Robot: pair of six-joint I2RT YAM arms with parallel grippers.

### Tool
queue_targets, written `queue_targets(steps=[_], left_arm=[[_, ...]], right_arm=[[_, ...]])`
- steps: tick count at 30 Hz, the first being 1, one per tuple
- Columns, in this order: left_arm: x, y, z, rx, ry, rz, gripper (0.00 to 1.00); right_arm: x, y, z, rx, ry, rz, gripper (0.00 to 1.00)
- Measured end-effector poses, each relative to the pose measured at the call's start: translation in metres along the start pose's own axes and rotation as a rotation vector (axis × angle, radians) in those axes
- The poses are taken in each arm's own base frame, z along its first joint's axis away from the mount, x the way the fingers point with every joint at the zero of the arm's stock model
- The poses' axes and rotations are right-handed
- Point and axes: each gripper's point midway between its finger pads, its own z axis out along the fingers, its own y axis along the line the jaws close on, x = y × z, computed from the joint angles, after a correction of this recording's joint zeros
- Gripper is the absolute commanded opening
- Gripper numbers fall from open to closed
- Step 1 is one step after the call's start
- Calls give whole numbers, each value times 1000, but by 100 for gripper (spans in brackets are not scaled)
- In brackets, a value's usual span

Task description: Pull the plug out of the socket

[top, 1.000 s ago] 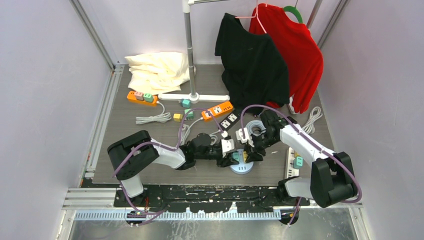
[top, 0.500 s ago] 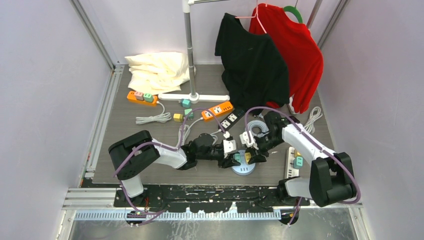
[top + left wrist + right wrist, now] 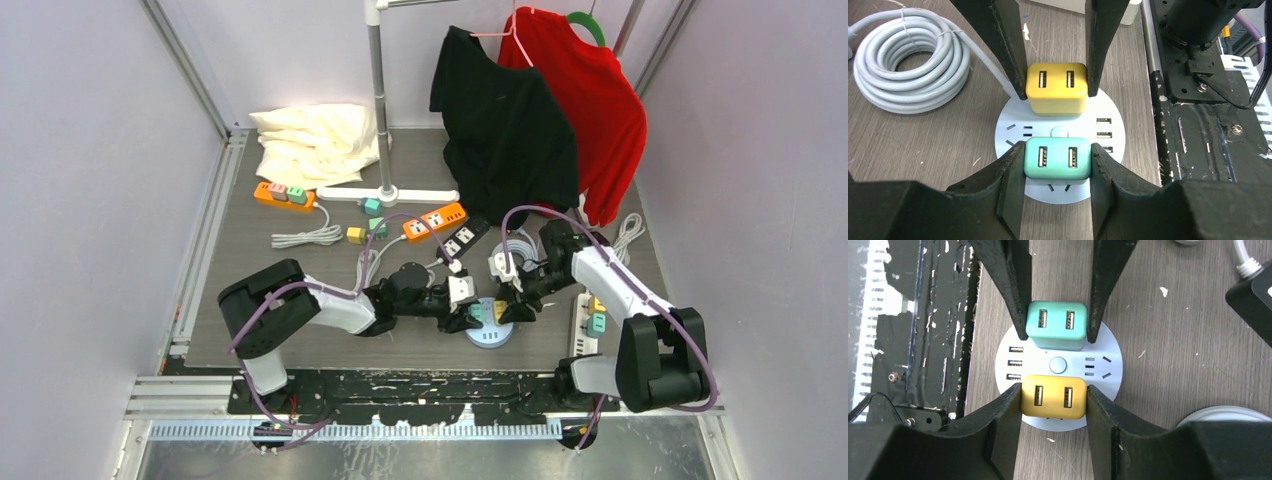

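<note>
A round pale-blue socket (image 3: 487,337) (image 3: 1010,127) (image 3: 1109,350) lies near the table's front edge. Two USB plugs sit on it. The teal plug (image 3: 1058,158) (image 3: 1056,325) is clamped between the fingers of my left gripper (image 3: 1058,150) (image 3: 468,318), which is shut on its sides. The yellow plug (image 3: 1056,89) (image 3: 1053,396) is pinched the same way by my right gripper (image 3: 1053,390) (image 3: 503,310). Both grippers meet over the socket from opposite sides. Whether either plug's prongs are still in the socket, I cannot tell.
A coiled grey cable (image 3: 908,65) (image 3: 515,252) lies just behind the socket. A black power strip (image 3: 462,238) and an orange one (image 3: 435,220) sit further back. A white strip with small plugs (image 3: 590,325) lies right. The black base rail (image 3: 1198,125) runs close by.
Both wrists have shifted slightly to the right with the socket. Both grips look unchanged.
</note>
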Motion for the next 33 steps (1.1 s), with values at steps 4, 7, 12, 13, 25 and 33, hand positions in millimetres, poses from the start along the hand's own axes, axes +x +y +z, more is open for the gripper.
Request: queue_targets(steps=[4, 7, 12, 13, 25, 33], left_arm=[[1, -4, 1, 12, 5, -3, 0], [2, -5, 1, 21, 9, -7, 0], [2, -6, 1, 25, 11, -8, 0], [2, -6, 1, 25, 13, -8, 0], [4, -4, 1, 21, 22, -10, 15], [12, -2, -1, -9, 50, -48, 73]], right_arm=[[0, 11, 1, -58, -14, -75, 1], [-1, 14, 5, -93, -10, -109, 1], [-5, 10, 9, -77, 1, -76, 1], [-7, 9, 8, -70, -9, -62, 1], [-21, 10, -17, -32, -94, -14, 1], [-35, 3, -29, 23, -123, 83, 1]])
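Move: Both hands already grip plugs on the round socket. The right hand holds the yellow plug, with the socket's middle about 3 cm to its left, 1 cm back and 3 cm below; the green plug is some 5 cm left, level. From that hand the grey cord coil lies about 12 cm ahead and 4 cm right, the black power strip roughly 15 cm ahead and 7 cm left. For the left hand, the yellow plug is about 5 cm right, level. Rocking first, the right hand swings about 1.5 cm back and forward again with a slight twist of under 10 degrees, then pulls the pinched yellow plug up about 4.5 cm, away from the round socket, the wrist tilting slightly. The left hand stays on the green plug, holding the socket, and only at the very end opens its fingers around it, sinking about a centimetre. ##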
